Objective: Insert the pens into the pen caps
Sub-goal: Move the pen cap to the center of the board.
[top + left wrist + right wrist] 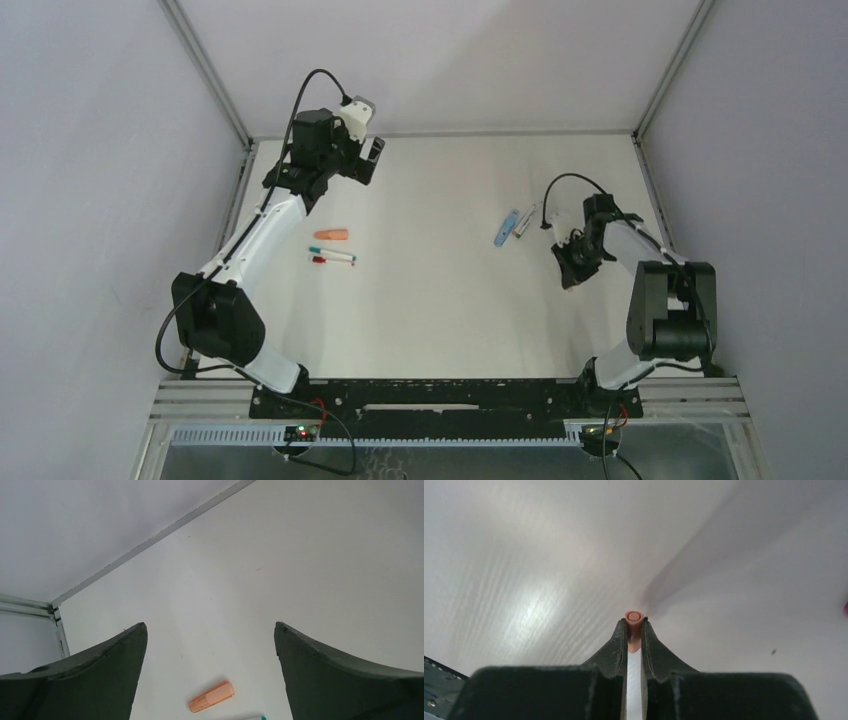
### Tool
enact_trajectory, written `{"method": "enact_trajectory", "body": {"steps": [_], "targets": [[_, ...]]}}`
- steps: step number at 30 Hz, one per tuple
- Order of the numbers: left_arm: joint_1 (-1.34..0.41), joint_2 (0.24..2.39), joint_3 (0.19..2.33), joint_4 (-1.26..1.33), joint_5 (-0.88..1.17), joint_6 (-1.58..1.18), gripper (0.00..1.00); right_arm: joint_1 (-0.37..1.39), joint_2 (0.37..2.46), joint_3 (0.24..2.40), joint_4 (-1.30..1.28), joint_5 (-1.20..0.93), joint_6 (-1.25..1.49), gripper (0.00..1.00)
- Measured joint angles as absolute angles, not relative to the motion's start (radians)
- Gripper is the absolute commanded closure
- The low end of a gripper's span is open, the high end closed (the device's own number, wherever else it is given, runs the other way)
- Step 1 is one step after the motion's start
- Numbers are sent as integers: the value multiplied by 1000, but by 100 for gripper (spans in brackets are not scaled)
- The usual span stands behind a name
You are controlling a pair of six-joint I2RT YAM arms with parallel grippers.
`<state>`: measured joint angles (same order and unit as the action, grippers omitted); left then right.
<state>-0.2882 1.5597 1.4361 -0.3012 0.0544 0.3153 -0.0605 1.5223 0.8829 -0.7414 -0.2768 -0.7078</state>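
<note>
My right gripper (634, 622) is shut on a small salmon-orange pen cap whose end (634, 616) sticks out past the fingertips. In the top view that gripper (572, 270) hangs at the right of the table. My left gripper (210, 628) is open and empty, held high at the back left (371, 160). Below it lies a thick salmon-orange object. Just nearer lie two pens, one teal-tipped (335, 252) and one red-tipped (330, 261). A long light blue object (506, 228) and a grey pen (525, 220) lie side by side left of the right arm.
The white table (440, 300) is walled on three sides, with metal rails along its edges (244, 190). A sliver of something magenta (846, 608) shows at the right edge of the right wrist view.
</note>
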Motion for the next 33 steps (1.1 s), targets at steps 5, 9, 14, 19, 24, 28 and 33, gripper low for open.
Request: {"method": "enact_trajectory", "body": {"steps": [5,9,14,19,24,28,33], "targets": [[-288,1560,1436,-301,56,315,0,0,1661,1027,-736,-319,-664,93],[-288,1560,1432,-293,59,314,0,76,1752,1098,-720,-317,-624,89],[-288,1560,1420,-287,75,309,0,143,1785,1108,-708,-307,-580,80],[-288,1555,1419,-265,127,288,0,148,1785,1114,-706,-310,-546,56],[-289,1501,1369,-224,196,262,0,140,1780,1136,-697,-336,-529,52],[-289,1440,1317,-173,255,220,0,123,1729,1139,-692,-383,-516,52],[-291,1312,1151,9,357,69,0,104,1611,1149,-645,-440,-492,52]]}}
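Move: The spot for the orange pen cap, still pinched in the right hand, is bare board about 5 cm ahead, 7 cm left and 2 cm below. From that hand, the blue marker lies roughly 14 cm ahead and 14 cm left, the white pens 16 cm ahead and 10 cm left, the magenta cap 11 cm ahead and 6 cm right. From the left hand, the spot is some 15 cm back, 35 cm right and 26 cm below. Right hand sets held cap down 9 cm left-forward, opens, lifts about 7 cm; left hand draws back and right. ##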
